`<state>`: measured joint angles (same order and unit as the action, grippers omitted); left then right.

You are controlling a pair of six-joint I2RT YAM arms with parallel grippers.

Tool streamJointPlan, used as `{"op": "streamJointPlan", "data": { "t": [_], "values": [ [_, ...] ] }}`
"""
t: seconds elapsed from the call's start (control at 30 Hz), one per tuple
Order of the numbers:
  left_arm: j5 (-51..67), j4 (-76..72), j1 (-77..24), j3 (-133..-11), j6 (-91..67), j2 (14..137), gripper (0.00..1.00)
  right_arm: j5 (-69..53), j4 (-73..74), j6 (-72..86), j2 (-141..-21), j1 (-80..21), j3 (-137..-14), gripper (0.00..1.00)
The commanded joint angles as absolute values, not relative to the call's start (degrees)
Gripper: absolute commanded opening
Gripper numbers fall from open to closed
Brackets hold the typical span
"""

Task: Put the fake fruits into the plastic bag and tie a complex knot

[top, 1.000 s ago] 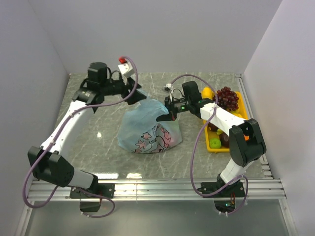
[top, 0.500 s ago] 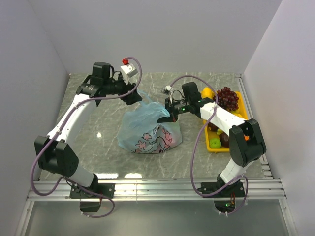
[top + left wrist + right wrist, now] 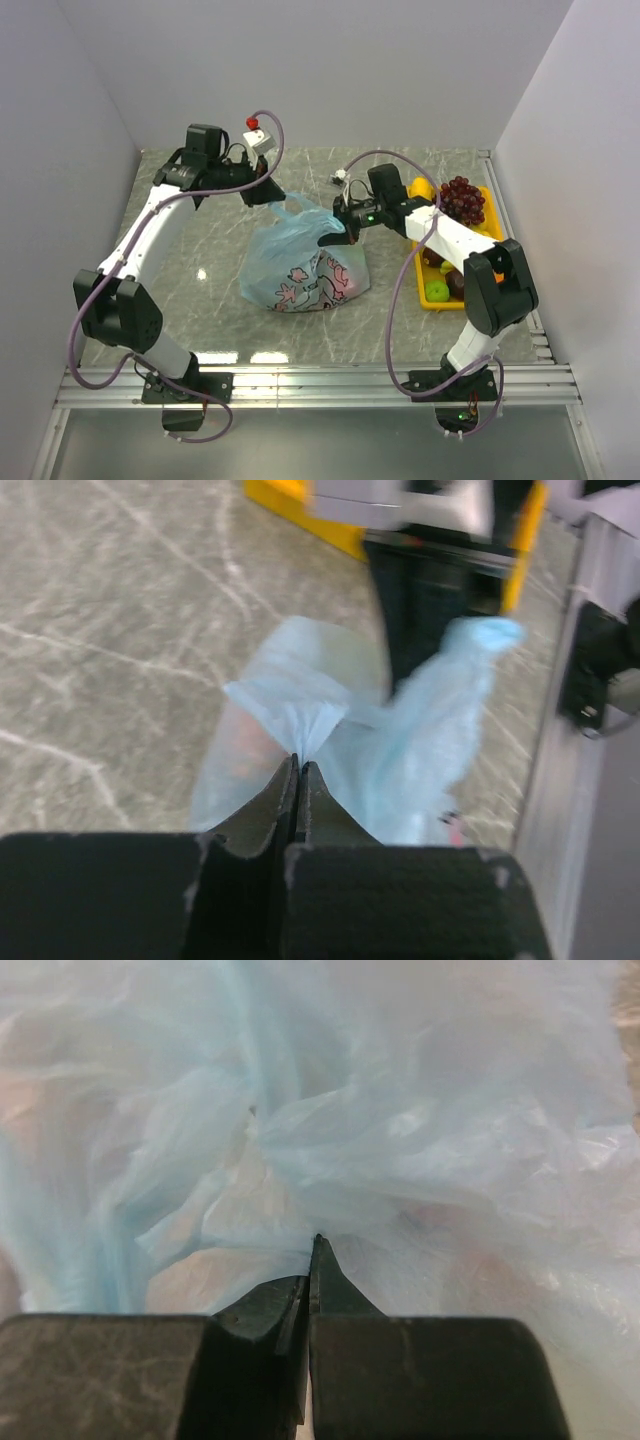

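Observation:
The light-blue plastic bag with pink cartoon print lies mid-table, bulging with something inside. My left gripper is shut on the bag's far-left handle and holds it pulled up; the pinched plastic fans out from the tips in the left wrist view. My right gripper is shut on the bag's right upper edge, and crinkled blue film fills the right wrist view. No knot shows. Purple grapes, a green fruit and other fruits lie in the yellow tray.
The yellow tray stands at the right edge of the table, beside my right arm. A small white object lies behind the bag. Grey walls close in the left, back and right sides.
My left gripper has lifted and pulled the bag's left handle back toward the far left, stretching it up. My right gripper has stayed almost still on the bag's right edge.

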<state>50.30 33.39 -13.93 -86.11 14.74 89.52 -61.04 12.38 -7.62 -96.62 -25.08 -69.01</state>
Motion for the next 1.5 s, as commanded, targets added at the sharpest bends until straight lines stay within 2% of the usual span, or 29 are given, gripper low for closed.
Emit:
{"op": "streamJointPlan", "data": {
  "t": [0.0,0.13,0.33,0.43,0.47,0.57,0.6,0.7,0.73,0.83,1.03,1.07,1.2,1.3,1.33,1.47],
  "values": [
    [59.7,39.9,-14.1,-89.5,17.6,85.7,0.00,-57.5,8.0,-0.9,-98.3,-24.6,-72.4,0.00],
    [60.6,42.6,-14.7,-87.4,18.2,82.4,0.00,-55.3,6.3,5.5,-99.5,-24.7,-73.0,0.00],
    [54.2,38.2,-22.7,-80.3,13.4,77.1,0.00,-52.7,4.0,13.5,-100.8,-24.6,-72.9,0.00],
    [46.6,32.0,-28.5,-74.8,5.5,76.0,0.00,-51.1,2.6,17.9,-100.7,-24.7,-72.6,0.00],
    [40.3,30.2,-32.1,-73.8,3.6,76.8,0.00,-50.2,2.5,18.6,-100.6,-24.6,-72.6,0.00],
    [39.5,28.8,-36.3,-70.9,3.4,79.2,0.00,-48.3,1.2,22.4,-99.8,-24.6,-71.3,0.00],
    [32.8,26.2,-37.5,-68.9,1.2,80.5,0.00,-48.3,0.5,23.4,-99.3,-24.6,-70.7,0.00],
    [25.6,23.6,-41.5,-66.1,1.4,83.6,0.00,-49.1,-1.9,27.5,-98.3,-24.5,-69.1,0.00],
    [17.8,20.9,-42.3,-65.3,1.1,84.4,0.00,-49.2,-3.0,29.4,-97.8,-24.6,-68.4,0.00],
    [9.0,17.2,-42.6,-63.6,1.0,87.3,0.00,-49.2,-3.8,31.9,-96.5,-24.2,-66.8,0.00],
    [-3.5,10.4,-42.5,-60.6,-1.8,90.4,0.00,-49.8,-4.1,33.8,-94.7,-23.1,-63.1,0.00],
    [-4.1,8.2,-41.5,-59.6,-2.1,90.0,0.00,-49.7,-3.4,33.1,-94.4,-23.1,-62.9,0.00],
    [8.9,3.5,-38.0,-56.7,-1.7,86.7,0.00,-51.1,-0.5,27.7,-93.9,-22.6,-63.0,0.00],
    [16.8,3.5,-37.4,-55.9,-0.6,84.6,0.00,-52.1,7.1,18.1,-94.3,-21.5,-66.6,0.12],
    [19.2,4.6,-37.1,-56.3,1.5,84.6,0.00,-52.0,11.2,15.2,-93.4,-20.8,-67.9,0.22],
    [25.2,6.9,-36.1,-57.6,1.7,84.6,0.00,-50.6,22.4,1.9,-91.7,-18.5,-71.3,0.48]
  ]
}}
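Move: The left hand pinches a bag handle, with the gathered bag neck about 7 cm to its right, 6 cm back and 10 cm lower. The right hand is shut on that neck, which lies at its fingertips, about 1 cm to its left. The fruit-filled bag body is some 16 cm back, 4 cm right and 21 cm below the left hand, and the yellow crate's middle is roughly 31 cm right of the right hand, 3 cm back and 14 cm lower. Still pinching the handle, the left hand swings back about 13 cm and to the right, then dives some 20 cm and hooks forward again beneath the bag's neck, finally rising slightly and drawing back a little. The right hand, shut on the neck at first, eases forward about 4 cm while tipping its fingers and turning clockwise, then creeps back and to the right as its fingers open to nearly half. ##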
